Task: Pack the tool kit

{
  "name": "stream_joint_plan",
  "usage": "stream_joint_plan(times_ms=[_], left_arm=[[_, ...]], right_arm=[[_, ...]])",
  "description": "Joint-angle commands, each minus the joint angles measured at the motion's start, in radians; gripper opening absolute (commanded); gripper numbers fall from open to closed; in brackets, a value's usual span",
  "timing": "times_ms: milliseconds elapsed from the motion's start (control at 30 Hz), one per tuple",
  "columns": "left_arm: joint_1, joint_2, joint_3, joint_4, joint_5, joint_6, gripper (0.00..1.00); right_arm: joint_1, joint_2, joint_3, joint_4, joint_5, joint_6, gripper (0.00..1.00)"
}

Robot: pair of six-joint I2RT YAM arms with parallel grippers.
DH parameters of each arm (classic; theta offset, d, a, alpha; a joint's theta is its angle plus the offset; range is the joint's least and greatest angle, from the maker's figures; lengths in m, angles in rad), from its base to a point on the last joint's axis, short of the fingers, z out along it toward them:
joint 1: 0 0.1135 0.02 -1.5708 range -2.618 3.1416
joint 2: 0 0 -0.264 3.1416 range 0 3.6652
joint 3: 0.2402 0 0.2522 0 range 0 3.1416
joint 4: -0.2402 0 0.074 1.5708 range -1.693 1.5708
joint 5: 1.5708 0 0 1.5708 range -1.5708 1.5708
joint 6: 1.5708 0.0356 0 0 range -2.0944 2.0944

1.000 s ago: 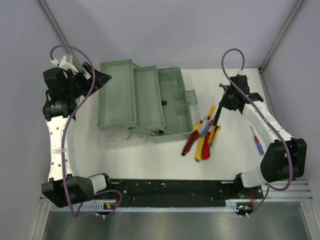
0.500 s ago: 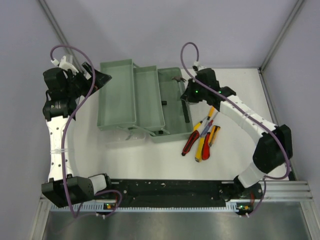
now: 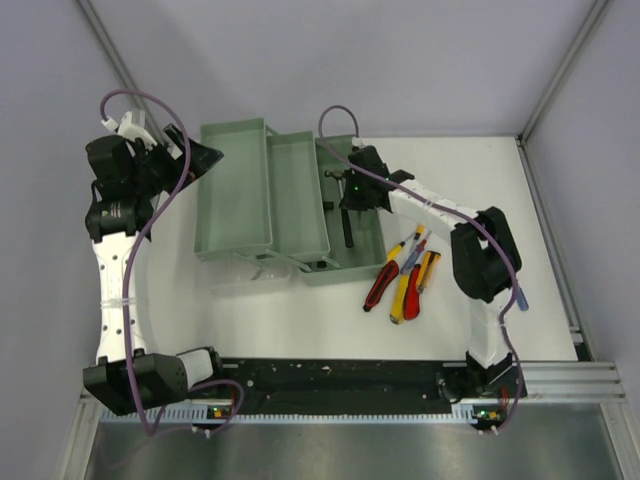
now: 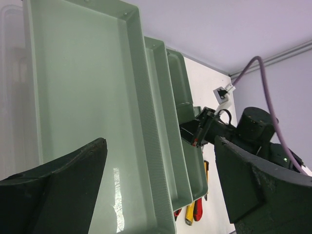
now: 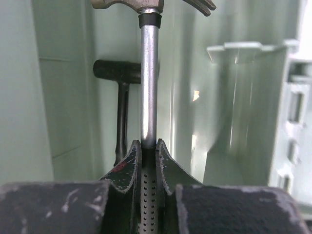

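Observation:
The grey-green toolbox [image 3: 235, 200] stands open on the white table with its trays stepped out. My right gripper [image 3: 345, 195] hangs over its rightmost compartment, shut on the hammer [image 3: 348, 230]. In the right wrist view the gripper [image 5: 148, 146] clamps the hammer [image 5: 148, 73] where the steel shaft meets the black grip, head pointing away, with the toolbox [image 5: 63, 97] behind it. My left gripper [image 3: 205, 158] is open and empty at the box's far left corner. The left wrist view shows the left gripper [image 4: 161, 185] above the large tray of the toolbox [image 4: 83, 97].
Red and yellow handled tools [image 3: 400, 280] lie in a loose pile on the table right of the box, also visible as tools [image 4: 195, 214] past the trays. A blue-handled screwdriver [image 3: 522, 297] shows beside the right arm. Grey walls close in the table.
My right arm has swung left from the table's right side to above the toolbox's right compartment, carrying the hammer. The left arm has not moved.

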Motion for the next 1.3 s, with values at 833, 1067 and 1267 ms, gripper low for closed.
stream_joint_plan(times_ms=[833,1067,1267], left_arm=[[-0.003,-0.010,0.113,0.012,-0.030,0.049,0.98],[-0.003,-0.021,0.122,-0.029,-0.190,-0.012,0.98],[-0.002,-0.010,0.093,0.033,-0.002,-0.016,0.98]], right_arm=[[0.020,-0.033,0.191,-0.018,0.108,-0.064,0.38],[-0.024,-0.332,-0.109,-0.119,0.252,-0.027,0.41],[-0.171,-0.555,-0.432,-0.213,0.313,0.071,0.57]])
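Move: The right hand holds the hammer by its grip above the bottom tray; the free floor spot for that grip lies about 5 cm ahead, 1 cm left and 7 cm below. The black mallet's middle is some 5 cm left and 1 cm back, just as low; the tray's latch is roughly 9 cm ahead and 8 cm right, and the nearest yellow screwdriver 4 cm back and 11 cm right. From the left hand the spot lies about 11 cm ahead, 25 cm right and 32 cm below. Down and forward, some 6 and 5 cm, the right hand lowers the held hammer into the bottom tray beside the mallet, then opens its fingers about halfway and lets go. It lifts clear some 17 cm, swinging right and back out of the tray towards the tools still on the table and starting to sink at the end. The empty left hand rises a little and drifts left. ##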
